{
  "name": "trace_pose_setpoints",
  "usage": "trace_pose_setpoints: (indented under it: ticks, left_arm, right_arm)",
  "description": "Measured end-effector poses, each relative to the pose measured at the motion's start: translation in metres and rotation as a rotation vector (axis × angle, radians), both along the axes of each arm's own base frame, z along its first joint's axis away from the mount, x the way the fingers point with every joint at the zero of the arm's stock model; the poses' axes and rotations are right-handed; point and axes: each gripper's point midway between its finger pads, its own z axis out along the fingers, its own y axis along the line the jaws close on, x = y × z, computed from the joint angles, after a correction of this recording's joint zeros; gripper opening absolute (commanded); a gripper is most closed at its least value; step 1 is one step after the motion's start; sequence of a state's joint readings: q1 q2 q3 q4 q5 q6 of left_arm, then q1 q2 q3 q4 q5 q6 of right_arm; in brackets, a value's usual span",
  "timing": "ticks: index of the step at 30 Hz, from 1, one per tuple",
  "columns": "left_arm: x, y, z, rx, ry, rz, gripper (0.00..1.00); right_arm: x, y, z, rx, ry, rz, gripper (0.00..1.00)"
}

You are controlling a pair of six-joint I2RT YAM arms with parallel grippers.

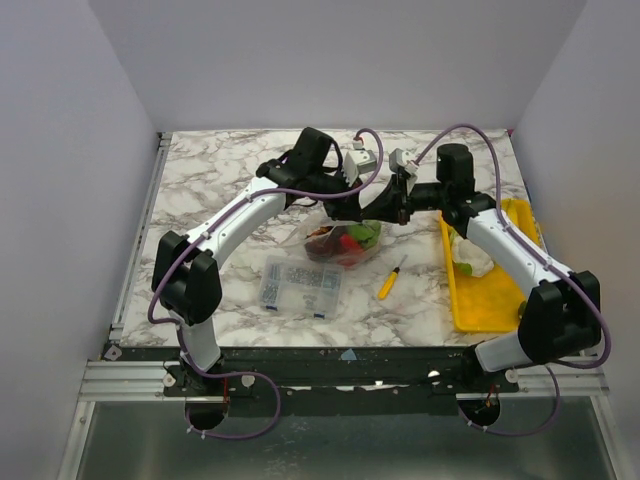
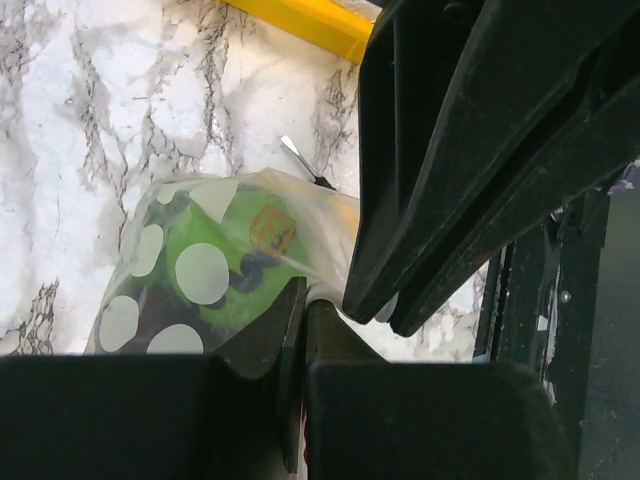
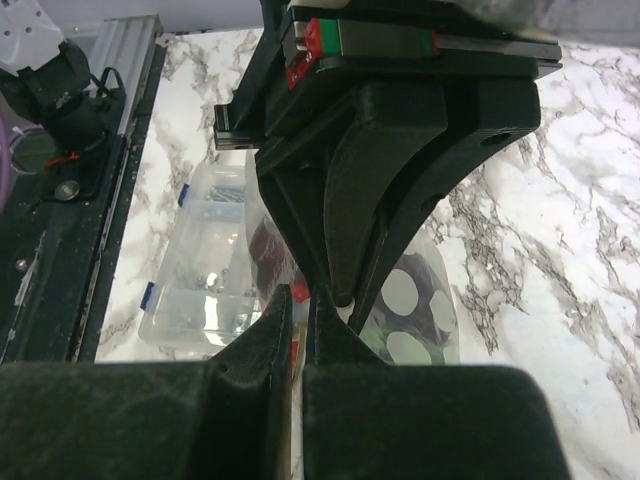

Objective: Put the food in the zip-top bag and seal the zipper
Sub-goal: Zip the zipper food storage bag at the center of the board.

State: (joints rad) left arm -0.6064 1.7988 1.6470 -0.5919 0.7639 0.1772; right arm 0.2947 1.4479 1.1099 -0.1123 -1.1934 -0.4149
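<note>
The zip-top bag (image 1: 345,243) sits mid-table, see-through with white dots, and holds red, green and brown toy food (image 1: 352,240). My left gripper (image 1: 368,210) and right gripper (image 1: 397,208) meet fingertip to fingertip over the bag's right top edge. In the left wrist view my left gripper (image 2: 305,295) is shut on the bag's rim strip, with green food (image 2: 225,262) showing through the plastic. In the right wrist view my right gripper (image 3: 300,303) is shut on the same rim, right against the left gripper's fingers (image 3: 345,230). A white cauliflower-like piece (image 1: 473,254) lies on the yellow tray (image 1: 490,300).
A rigid clear compartment box (image 1: 300,285) lies just in front-left of the bag and shows in the right wrist view (image 3: 195,265). A yellow-handled screwdriver (image 1: 390,279) lies between the bag and the tray. The tray stands along the right side.
</note>
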Motion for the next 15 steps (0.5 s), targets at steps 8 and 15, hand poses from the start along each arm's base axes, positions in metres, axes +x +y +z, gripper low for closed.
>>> trace_pose_setpoints:
  ticks: [8,15]
  left_arm:
    - [0.004,0.001,-0.005,0.004,-0.006,0.014,0.0]
    - [0.005,-0.003,-0.003,-0.006,-0.023,0.01,0.0]
  right_arm:
    - [0.003,0.006,-0.004,-0.034,0.059,-0.076,0.43]
    - [0.004,-0.018,0.013,-0.108,-0.011,-0.298,0.47]
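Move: The right hand's nearly shut fingers are on the zipper edge of the bag, with that edge right at its hand point. The same spot is about 2 cm back and 2 cm right of the left hand, which holds the edge too. From the right hand, the green vegetable in the bag is some 2 cm forward and 8 cm below, the screwdriver 11 cm back and 6 cm right, and the parts case 14 cm back and 16 cm left, both about 10 cm lower. Letting go of the bag's zipper edge, the right fingers open to nearly half. After a tiny shift left, the right hand backs off to the right and up, about 3 cm from its leftmost point, swinging some 15 degrees clockwise. The left hand stays almost in place, still pinching the edge and holding the bag up. ##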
